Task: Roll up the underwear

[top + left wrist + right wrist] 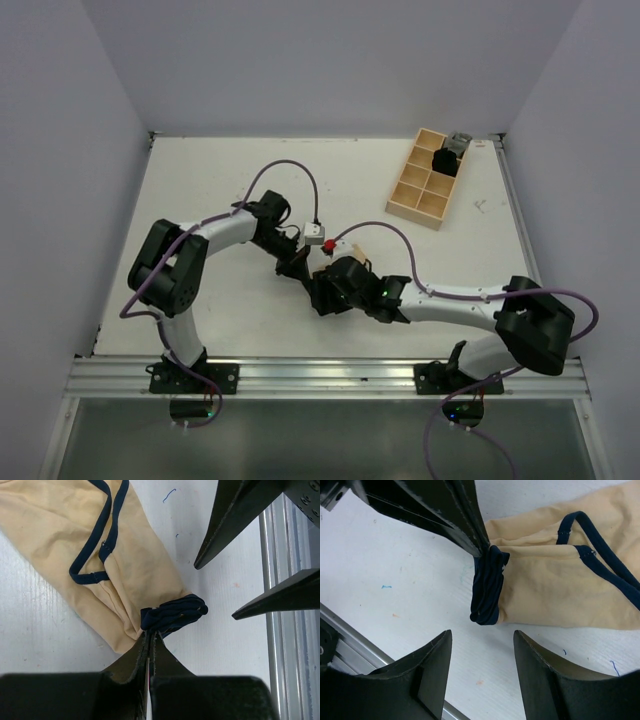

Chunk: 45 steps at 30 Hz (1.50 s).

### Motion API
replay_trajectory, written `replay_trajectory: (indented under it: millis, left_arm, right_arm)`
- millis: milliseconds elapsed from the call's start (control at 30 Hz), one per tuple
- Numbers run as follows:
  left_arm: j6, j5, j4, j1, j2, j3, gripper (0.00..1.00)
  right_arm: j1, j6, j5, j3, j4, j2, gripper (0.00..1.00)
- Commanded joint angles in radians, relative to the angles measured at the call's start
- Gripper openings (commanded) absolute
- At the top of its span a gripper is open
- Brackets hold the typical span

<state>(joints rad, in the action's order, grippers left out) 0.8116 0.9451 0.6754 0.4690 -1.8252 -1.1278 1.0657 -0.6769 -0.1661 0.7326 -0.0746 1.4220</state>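
The underwear (75, 535) is tan fabric with dark navy trim and lies flat on the white table. Its near end is bunched into a dark navy band (175, 615). My left gripper (151, 636) is shut on one end of that band. In the right wrist view the underwear (560, 585) stretches to the right, and the left gripper's fingers (455, 515) pinch the band (487, 587) from above. My right gripper (482, 636) is open and empty, just short of the band's other end. In the top view both grippers (297, 265) (325, 295) meet at the table's middle and hide most of the garment.
A light wooden compartment tray (412, 195) stands at the back right, with dark items in its far compartments. An aluminium rail (320, 375) runs along the near table edge, close behind the right gripper (350, 630). White walls enclose the table.
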Motion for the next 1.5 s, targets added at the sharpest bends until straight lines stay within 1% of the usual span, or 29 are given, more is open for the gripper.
replay_trajectory:
  millis: [0,333,667,900,1000,1133,1200,1467]
  left_arm:
    - [-0.022,0.011,-0.014,-0.001,-0.011,-0.030,0.00]
    - [-0.049,0.006,-0.016,0.000,-0.009,-0.030,0.00]
    - [-0.052,-0.006,-0.002,0.000,-0.028,-0.041,0.00]
    - [-0.043,-0.006,0.004,0.000,-0.036,-0.049,0.00]
    - [-0.042,-0.008,0.006,0.000,-0.039,-0.049,0.00]
    - [-0.043,-0.008,0.006,-0.001,-0.040,-0.052,0.00]
    - [-0.046,-0.005,0.006,-0.001,-0.043,-0.059,0.00]
    - [-0.063,0.000,0.004,-0.004,-0.043,-0.076,0.00]
  right_arm:
    - [0.013,0.057,-0.047,0.016,0.062,-0.003,0.57]
    - [0.039,0.128,-0.127,0.113,0.048,0.120,0.57]
    - [0.099,0.148,-0.223,0.188,0.035,0.206,0.57]
    - [0.106,0.134,-0.297,0.244,-0.039,0.273,0.55]
    - [0.105,0.126,-0.331,0.267,-0.080,0.295,0.52]
    - [0.106,0.131,-0.342,0.269,-0.088,0.311,0.44]
    - [0.109,0.126,-0.355,0.275,-0.100,0.324,0.43]
    - [0.120,0.117,-0.346,0.280,-0.096,0.350,0.29]
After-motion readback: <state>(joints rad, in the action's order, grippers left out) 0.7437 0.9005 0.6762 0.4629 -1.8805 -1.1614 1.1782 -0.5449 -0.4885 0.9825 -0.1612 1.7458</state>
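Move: Some 3 cm ahead of the right hand, 3 cm to its left and 4 cm below lies the navy waistband roll. The left fingertips meet the roll's far end, about 5 cm ahead of and 4 cm left of the right hand, 2 cm below it. The cream cloth spreads from the roll, its middle about 8 cm ahead, 4 cm right and 5 cm down. From the left hand, the waistband roll lies about 2 cm back, 2 cm right and 1 cm down. Sinking about 3 cm while working forward and left roughly 3 cm each, the right hand brings its half-open fingers astride the near end of the waistband roll, then closes them a good part of the way around it. Its wrist turns some 20 degrees, so the fingers aim more forward than left. The left hand stays shut at the roll's far end and eases down about 1 cm. ##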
